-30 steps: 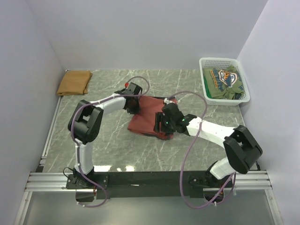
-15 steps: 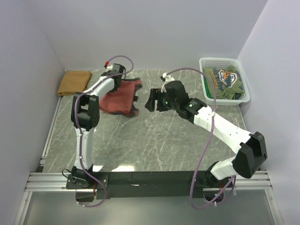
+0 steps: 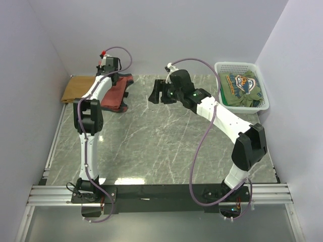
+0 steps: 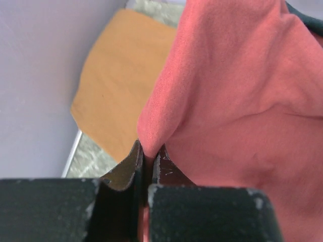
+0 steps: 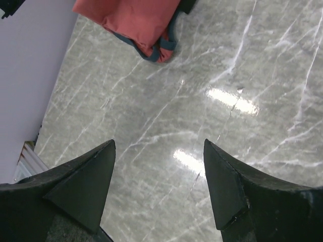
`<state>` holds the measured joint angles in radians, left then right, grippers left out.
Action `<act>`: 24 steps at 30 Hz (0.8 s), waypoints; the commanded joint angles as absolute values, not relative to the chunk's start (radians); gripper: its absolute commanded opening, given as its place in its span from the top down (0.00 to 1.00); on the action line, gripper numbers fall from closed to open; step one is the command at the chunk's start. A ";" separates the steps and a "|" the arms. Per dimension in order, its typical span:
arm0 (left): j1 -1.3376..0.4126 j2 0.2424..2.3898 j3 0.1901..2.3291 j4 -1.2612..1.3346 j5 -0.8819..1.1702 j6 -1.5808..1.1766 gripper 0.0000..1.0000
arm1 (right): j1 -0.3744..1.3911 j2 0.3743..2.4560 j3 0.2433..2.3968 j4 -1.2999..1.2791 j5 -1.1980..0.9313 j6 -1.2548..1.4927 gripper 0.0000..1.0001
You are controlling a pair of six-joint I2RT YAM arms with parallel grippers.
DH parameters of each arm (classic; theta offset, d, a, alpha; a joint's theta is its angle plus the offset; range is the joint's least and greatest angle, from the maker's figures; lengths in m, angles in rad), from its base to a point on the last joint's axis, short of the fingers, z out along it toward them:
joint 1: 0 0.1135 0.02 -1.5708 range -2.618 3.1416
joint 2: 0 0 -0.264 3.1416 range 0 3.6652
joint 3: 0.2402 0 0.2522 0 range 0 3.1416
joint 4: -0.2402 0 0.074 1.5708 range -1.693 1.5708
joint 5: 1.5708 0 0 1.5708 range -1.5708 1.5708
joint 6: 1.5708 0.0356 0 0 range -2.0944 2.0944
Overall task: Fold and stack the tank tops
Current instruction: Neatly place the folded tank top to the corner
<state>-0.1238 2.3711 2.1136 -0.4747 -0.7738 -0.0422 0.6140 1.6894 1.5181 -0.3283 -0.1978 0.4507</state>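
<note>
The rust-red tank top (image 3: 116, 94) with dark trim hangs folded from my left gripper (image 3: 114, 78) at the far left of the table. In the left wrist view that gripper (image 4: 149, 151) is shut on a pinch of the red cloth (image 4: 237, 101). The tan-brown tank top (image 3: 78, 88) lies folded flat in the far left corner, just left of the red one, and the wrist view shows it (image 4: 121, 75) beneath the held cloth. My right gripper (image 3: 153, 97) hovers open and empty over bare marble (image 5: 159, 143), with the red tank top (image 5: 136, 20) ahead of it.
A white mesh basket (image 3: 219, 68) stands at the far right against the wall and holds a green printed garment (image 3: 241, 86). Walls close in the table on the left, back and right. A metal rail (image 3: 151, 192) runs along the near edge.
The left arm has carried the red tank top from the table's middle to the far left, beside the tan one. The right gripper has let go of it, opened, and risen toward the back.
</note>
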 commanded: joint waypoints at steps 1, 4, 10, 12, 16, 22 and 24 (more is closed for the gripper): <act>-0.092 2.365 2.195 -0.390 -0.798 0.038 1.00 | 0.594 1.710 1.578 -0.286 -0.245 0.446 0.23; -0.061 2.346 2.194 -0.364 -0.755 0.044 1.00 | 0.589 1.733 1.580 -0.259 -0.275 0.460 0.23; -0.031 2.329 2.192 -0.313 -0.740 0.086 1.00 | 0.583 1.779 1.594 -0.242 -0.298 0.472 0.23; -0.017 2.322 2.200 -0.305 -0.721 0.083 1.00 | 0.580 1.786 1.595 -0.238 -0.299 0.476 0.23; -0.003 2.315 2.218 -0.301 -0.689 0.078 1.00 | 0.575 1.796 1.595 -0.238 -0.296 0.474 0.23; 0.055 2.276 2.183 -0.293 -0.598 0.034 1.00 | 0.569 1.805 1.591 -0.239 -0.291 0.476 0.23; 0.069 2.263 2.168 -0.285 -0.574 0.023 1.00 | 0.568 1.809 1.588 -0.238 -0.288 0.479 0.23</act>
<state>0.0391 2.3821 2.1620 -0.3538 -0.6231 0.0544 0.5766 1.8042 1.5459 -0.2768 -0.2821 0.4751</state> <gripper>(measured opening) 0.056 0.768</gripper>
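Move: The left hand holds the folded red tank top by its left edge. The stacked brown tank top's middle lies about 12 cm to its left, 2 cm back and 12 cm below. The table's far left corner is roughly 15 cm left and 4 cm ahead; the red top's bulk trails some 8 cm right and 6 cm back, a bit lower. From the empty right hand the brown top lies about 45 cm left, 18 cm ahead and 23 cm down. Leftward, about 8 cm, the left hand carries the pinched red tank top over the brown one towards the corner, edging some 2 cm forward and 2 cm up. Its fingers stay shut on the fabric and the tips tilt up slightly. The right hand, open and empty, sinks about 3 cm and eases 2 cm forward, touching nothing. ##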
